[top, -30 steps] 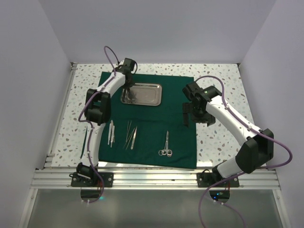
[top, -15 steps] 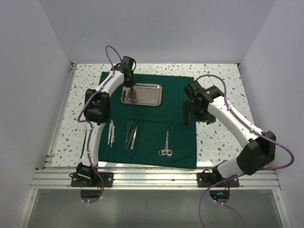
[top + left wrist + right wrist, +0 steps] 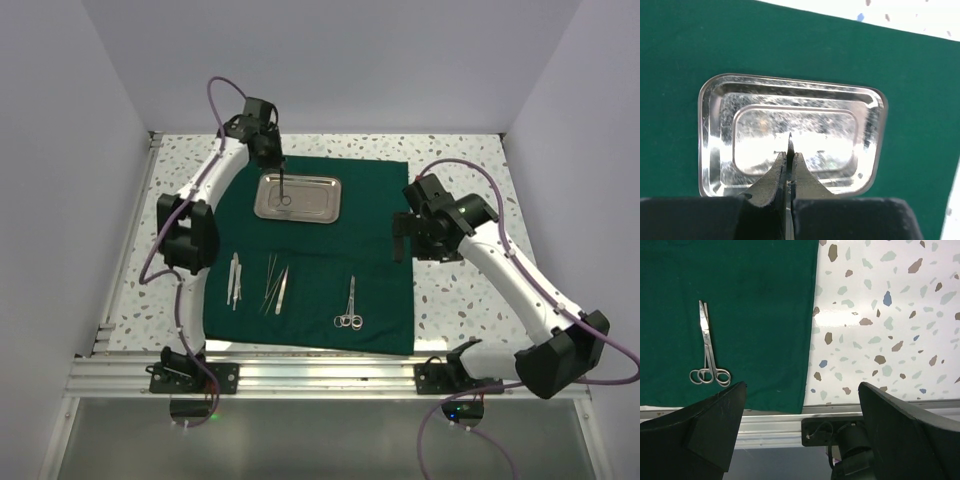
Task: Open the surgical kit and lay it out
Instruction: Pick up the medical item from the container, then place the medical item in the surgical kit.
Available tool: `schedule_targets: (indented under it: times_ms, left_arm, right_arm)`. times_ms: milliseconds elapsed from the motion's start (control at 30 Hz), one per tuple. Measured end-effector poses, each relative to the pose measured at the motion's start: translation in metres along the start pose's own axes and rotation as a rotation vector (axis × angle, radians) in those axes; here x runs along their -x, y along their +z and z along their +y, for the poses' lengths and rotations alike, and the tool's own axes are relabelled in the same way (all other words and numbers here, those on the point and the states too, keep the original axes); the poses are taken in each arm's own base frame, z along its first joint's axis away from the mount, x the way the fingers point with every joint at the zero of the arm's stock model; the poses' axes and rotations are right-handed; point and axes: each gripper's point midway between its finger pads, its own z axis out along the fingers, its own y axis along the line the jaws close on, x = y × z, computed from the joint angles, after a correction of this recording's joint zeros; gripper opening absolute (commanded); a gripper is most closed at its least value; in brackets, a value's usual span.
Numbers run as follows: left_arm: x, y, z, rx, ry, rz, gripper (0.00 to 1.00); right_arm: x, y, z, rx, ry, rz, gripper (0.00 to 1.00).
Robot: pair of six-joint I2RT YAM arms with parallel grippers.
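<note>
The surgical kit's dark green cloth (image 3: pixel 370 200) lies spread flat, with the shiny steel tray (image 3: pixel 335 198) at its far side. My left gripper (image 3: pixel 279 170) hangs over the tray, shut on a slim ring-handled instrument (image 3: pixel 284 192) that dangles above it. In the left wrist view the gripper (image 3: pixel 789 155) pinches the instrument's thin edge (image 3: pixel 789 142) over the tray (image 3: pixel 715 130). Scalpel-like handles (image 3: pixel 236 278), tweezers (image 3: pixel 281 288) and ring-handled forceps (image 3: pixel 350 305) lie in a row near the front. My right gripper (image 3: pixel 402 240) stands open and empty above the cloth's right edge.
Speckled tabletop (image 3: pixel 880 315) lies right of the cloth (image 3: pixel 755 300), and the forceps (image 3: pixel 707 350) sit left of my right gripper (image 3: pixel 802 390). An aluminium rail (image 3: pixel 770 425) and the arm's base mount (image 3: pixel 840 435) run along the near edge. White walls enclose three sides.
My left gripper has risen from the tray floor, lifting the ring-handled instrument clear of it. The right arm has risen slightly, still open.
</note>
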Motion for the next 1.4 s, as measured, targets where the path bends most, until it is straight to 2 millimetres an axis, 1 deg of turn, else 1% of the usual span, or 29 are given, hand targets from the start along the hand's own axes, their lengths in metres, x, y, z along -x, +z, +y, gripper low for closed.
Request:
schedule_targets:
  times_ms: [67, 133, 167, 200, 233, 267, 333, 400, 433, 467, 533, 567, 600, 633, 800, 833, 867, 933, 967, 1067, 1100, 1200, 1267, 1333, 1400]
  left_arm:
    - [0.003, -0.018, -0.009, -0.026, 0.006, -0.012, 0.00]
    - [0.002, -0.035, -0.018, -0.044, 0.015, -0.017, 0.00]
    - [-0.002, -0.040, -0.022, -0.049, 0.020, -0.018, 0.00]
    - [-0.011, -0.049, -0.027, -0.053, 0.026, -0.010, 0.00]
    - [-0.024, -0.056, -0.035, -0.056, 0.036, 0.004, 0.00]
    - [-0.039, -0.063, -0.043, -0.058, 0.045, 0.018, 0.00]
    - [-0.078, -0.075, -0.067, -0.070, 0.060, 0.049, 0.00]
    - [-0.128, -0.086, -0.095, -0.093, 0.090, 0.083, 0.00]
    - [-0.161, -0.092, -0.110, -0.103, 0.112, 0.111, 0.00]
    - [-0.182, -0.095, -0.118, -0.106, 0.127, 0.129, 0.00]
    - [-0.232, -0.100, -0.137, -0.111, 0.165, 0.177, 0.00]
    - [-0.250, -0.101, -0.142, -0.105, 0.177, 0.193, 0.00]
    - [-0.262, -0.103, -0.145, -0.098, 0.181, 0.202, 0.00]
    - [-0.270, -0.104, -0.147, -0.090, 0.178, 0.202, 0.00]
    - [-0.276, -0.101, -0.160, -0.080, 0.137, 0.147, 0.01]
    - [-0.279, -0.097, -0.163, -0.079, 0.129, 0.144, 0.09]
    - [-0.283, -0.094, -0.164, -0.074, 0.127, 0.147, 0.25]
    - [-0.294, -0.085, -0.165, -0.057, 0.126, 0.164, 0.36]
    - [-0.299, -0.082, -0.165, -0.047, 0.126, 0.171, 0.43]
    - [-0.308, -0.081, -0.165, -0.026, 0.134, 0.181, 0.49]
    - [-0.307, -0.083, -0.165, -0.020, 0.135, 0.176, 0.54]
    - [-0.298, -0.093, -0.170, -0.016, 0.143, 0.144, 0.60]
    - [-0.282, -0.107, -0.169, -0.007, 0.154, 0.106, 0.64]
    - [-0.260, -0.130, -0.167, -0.003, 0.169, 0.042, 0.66]
    - [-0.230, -0.161, -0.159, -0.006, 0.181, -0.043, 0.69]
  right_arm:
    - [-0.001, -0.002, -0.001, 0.006, 0.000, -0.009, 0.98]
    - [-0.002, -0.005, -0.003, 0.011, 0.001, -0.019, 0.98]
    - [-0.002, -0.007, -0.003, 0.013, 0.001, -0.025, 0.99]
    - [-0.002, -0.008, -0.004, 0.016, 0.001, -0.032, 0.99]
    - [-0.002, -0.010, -0.004, 0.017, 0.001, -0.037, 0.99]
    - [-0.002, -0.011, -0.004, 0.020, 0.002, -0.043, 0.98]
    - [-0.001, -0.014, -0.005, 0.026, 0.006, -0.054, 0.98]
    - [-0.001, -0.017, -0.005, 0.035, 0.009, -0.065, 0.98]
    - [-0.001, -0.019, -0.006, 0.039, 0.011, -0.071, 0.98]
    - [-0.002, -0.020, -0.006, 0.045, 0.013, -0.075, 0.98]
    - [-0.004, -0.023, -0.007, 0.051, 0.014, -0.080, 0.98]
    - [-0.005, -0.025, -0.008, 0.052, 0.015, -0.082, 0.98]
    - [-0.005, -0.026, -0.008, 0.054, 0.016, -0.086, 0.98]
    - [-0.007, -0.028, -0.010, 0.057, 0.018, -0.093, 0.98]
    - [-0.023, -0.038, -0.021, 0.063, 0.022, -0.107, 0.98]
    - [-0.027, -0.040, -0.024, 0.062, 0.021, -0.105, 0.99]
    - [-0.031, -0.041, -0.026, 0.061, 0.021, -0.104, 0.98]
    - [-0.037, -0.044, -0.030, 0.063, 0.022, -0.107, 0.98]
    - [-0.039, -0.046, -0.031, 0.067, 0.024, -0.114, 0.98]
    - [-0.041, -0.053, -0.034, 0.077, 0.031, -0.136, 0.98]
    - [-0.042, -0.054, -0.035, 0.081, 0.033, -0.142, 0.98]
    - [-0.042, -0.058, -0.036, 0.094, 0.040, -0.164, 0.99]
    - [-0.041, -0.061, -0.034, 0.115, 0.047, -0.179, 0.98]
    - [-0.037, -0.069, -0.031, 0.145, 0.062, -0.209, 0.98]
    - [-0.026, -0.082, -0.025, 0.196, 0.086, -0.261, 0.98]
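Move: The left gripper already holds the ring-handled medical item. The bare spot of green cloth for it lies about 32 cm back and 20 cm to the right, some 11 cm below. The laid-out scissors are just 4 cm left of that spot, and the tweezers 20 cm left of it and 2 cm farther out. The tray's middle is 2 cm back and 4 cm right of this hand. From the right gripper the spot lies roughly 11 cm left, 2 cm ahead and 17 cm down. Lift the left gripper clear of the tray, then sweep it back nearly 30 cm and right about 20 cm to the bare cloth beside the laid-out scissors, sinking at the end. Open the fingers there to about two thirds, let go of the item, and rise 10 cm, easing left. Meanwhile draw the right gripper back and up about 6 cm each, away from the spot. ##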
